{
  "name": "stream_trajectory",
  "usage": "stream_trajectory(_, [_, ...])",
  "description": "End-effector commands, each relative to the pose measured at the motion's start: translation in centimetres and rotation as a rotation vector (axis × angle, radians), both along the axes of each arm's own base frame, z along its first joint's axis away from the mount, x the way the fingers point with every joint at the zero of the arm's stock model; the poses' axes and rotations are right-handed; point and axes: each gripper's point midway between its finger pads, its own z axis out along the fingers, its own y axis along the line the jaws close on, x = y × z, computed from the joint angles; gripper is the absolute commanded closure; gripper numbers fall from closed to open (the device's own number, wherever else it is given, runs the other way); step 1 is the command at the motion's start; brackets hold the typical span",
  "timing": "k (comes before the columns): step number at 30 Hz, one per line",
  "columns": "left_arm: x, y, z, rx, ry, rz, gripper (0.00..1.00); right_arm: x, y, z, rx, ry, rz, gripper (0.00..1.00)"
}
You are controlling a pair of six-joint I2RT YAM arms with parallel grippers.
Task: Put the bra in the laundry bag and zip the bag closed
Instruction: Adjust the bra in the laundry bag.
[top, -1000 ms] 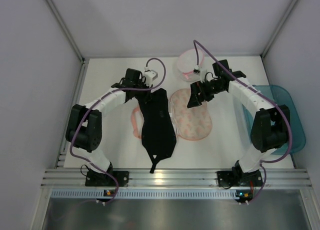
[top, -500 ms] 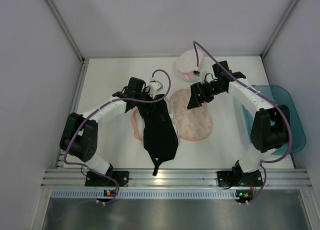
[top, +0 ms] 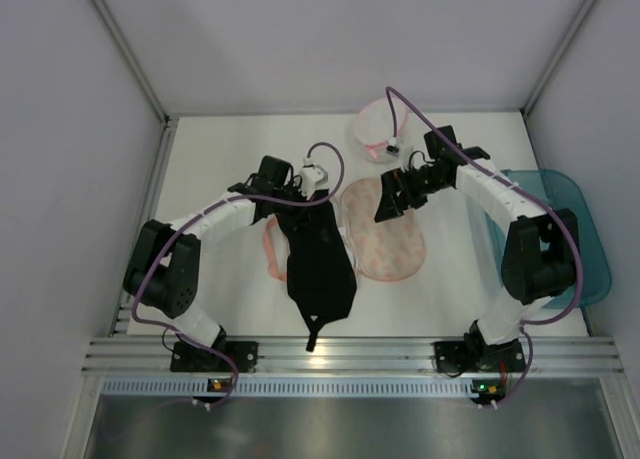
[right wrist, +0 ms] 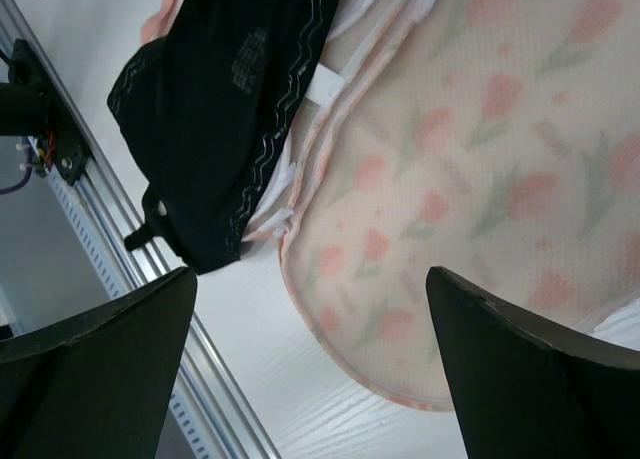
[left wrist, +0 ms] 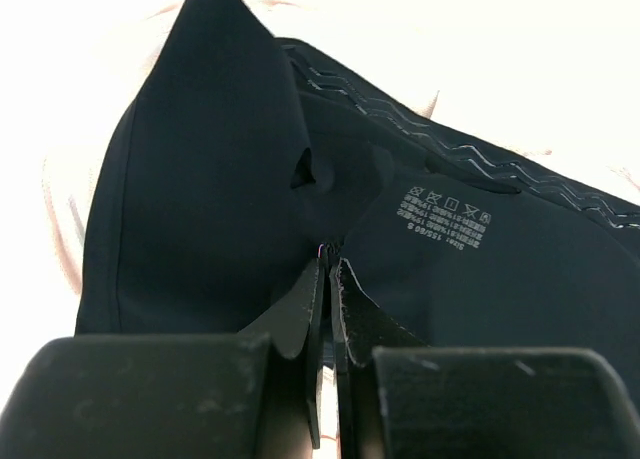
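The black bra (top: 320,259) lies lengthwise over the left half of the open laundry bag (top: 385,234), whose pink trim peeks out on its left. My left gripper (top: 300,201) sits at the bra's far end. In the left wrist view its jaws (left wrist: 328,264) are pinched together on a fold of the bra (left wrist: 200,199), beside the printed care label. My right gripper (top: 392,197) hovers open over the bag's far right half. In the right wrist view its fingers spread wide, with nothing between them, above the speckled mesh (right wrist: 480,179) and the bra's edge (right wrist: 220,109).
A small white pouch with a pink rim (top: 375,129) lies at the back of the table. A teal plastic tub (top: 590,249) stands at the right edge. The aluminium rail (top: 340,354) runs along the near edge.
My left gripper has moved nearer and slightly right with the bra's far end, bunching the bra shorter over the bag. The right arm has barely shifted.
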Motion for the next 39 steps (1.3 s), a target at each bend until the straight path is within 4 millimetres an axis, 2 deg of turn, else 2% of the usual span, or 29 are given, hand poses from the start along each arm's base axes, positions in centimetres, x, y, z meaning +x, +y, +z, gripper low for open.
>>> stream_trajectory(1, [0.6, -1.5, 1.3, -0.048, -0.055, -0.075, 0.95, -0.4, 0.2, 0.1, 0.026, -0.006, 0.004, 0.01])
stream_trajectory(6, [1.4, -2.9, 2.1, -0.077, -0.084, -0.145, 0.98, 0.2, 0.5, -3.6, 0.011, 0.069, -0.046, 0.03])
stream_trajectory(12, [0.1, -4.7, 3.8, -0.119, -0.146, -0.291, 1.00, 1.7, 0.6, -6.8, -0.027, 0.106, -0.094, 0.23])
stream_trajectory(16, [-0.5, -4.8, 2.9, -0.088, -0.164, -0.338, 1.00, 1.9, 0.8, -8.2, -0.052, 0.120, -0.092, 0.40])
stream_trajectory(20, [-1.8, -4.2, 1.3, -0.055, -0.174, -0.419, 1.00, 2.0, 0.8, -9.1, -0.065, 0.130, -0.096, 0.46])
stream_trajectory(24, [-2.6, -4.6, 1.2, -0.066, -0.194, -0.486, 0.99, 1.6, 1.0, -9.7, -0.077, 0.142, -0.086, 0.52])
stream_trajectory(27, [-2.4, -5.0, 1.3, -0.073, -0.207, -0.509, 0.94, 1.4, 1.4, -9.8, -0.081, 0.140, -0.072, 0.54])
stream_trajectory(30, [-1.9, -5.5, 2.2, -0.065, -0.234, -0.512, 0.81, 1.2, 1.9, -9.5, -0.081, 0.135, -0.055, 0.55])
stream_trajectory(31, [-1.9, -5.5, 3.0, -0.066, -0.254, -0.514, 0.70, 1.3, 1.9, -9.2, -0.075, 0.128, -0.054, 0.55])
stream_trajectory(34, [-2.4, -5.0, 4.7, -0.065, -0.303, -0.512, 0.54, 1.4, 2.1, -8.1, -0.063, 0.103, -0.041, 0.54])
stream_trajectory(35, [-2.9, -4.8, 6.4, -0.076, -0.341, -0.521, 0.48, 1.5, 2.1, -7.4, -0.055, 0.084, -0.038, 0.53])
stream_trajectory(37, [-3.7, -4.4, 7.8, -0.077, -0.347, -0.537, 0.46, 1.4, 2.2, -6.5, -0.038, 0.069, -0.031, 0.52])
stream_trajectory(38, [-3.9, -4.3, 9.5, -0.083, -0.380, -0.539, 0.38, 1.4, 2.1, -5.7, -0.032, 0.048, -0.027, 0.52])
stream_trajectory(39, [-4.8, -3.9, 9.7, -0.079, -0.361, -0.546, 0.36, 1.4, 2.1, -5.2, -0.028, 0.039, -0.026, 0.51])
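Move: The left hand already pinches the black bra near its far end; the bra's middle lies about 10 cm back from these fingers, 4 cm to the right and 3 cm below. The bag's floral lid is some 19 cm to this hand's right and 2 cm back, the pink strip about 6 cm left and 6 cm back. Under the wide-open right hand, 10 cm down and 2 cm back, lies that floral lid; the bra's middle is 15 cm to its left and 11 cm back. Rightward, then back towards the base, the left hand draws the pinched bra about 4 cm each way, turning clockwise some 30 degrees, then opens, lets go of the cloth and rises about 5 cm. The right hand meanwhile drops some 10 cm to the floral lid, tipping slightly down and closing to about half open; whether it touches the lid can't be seen. ##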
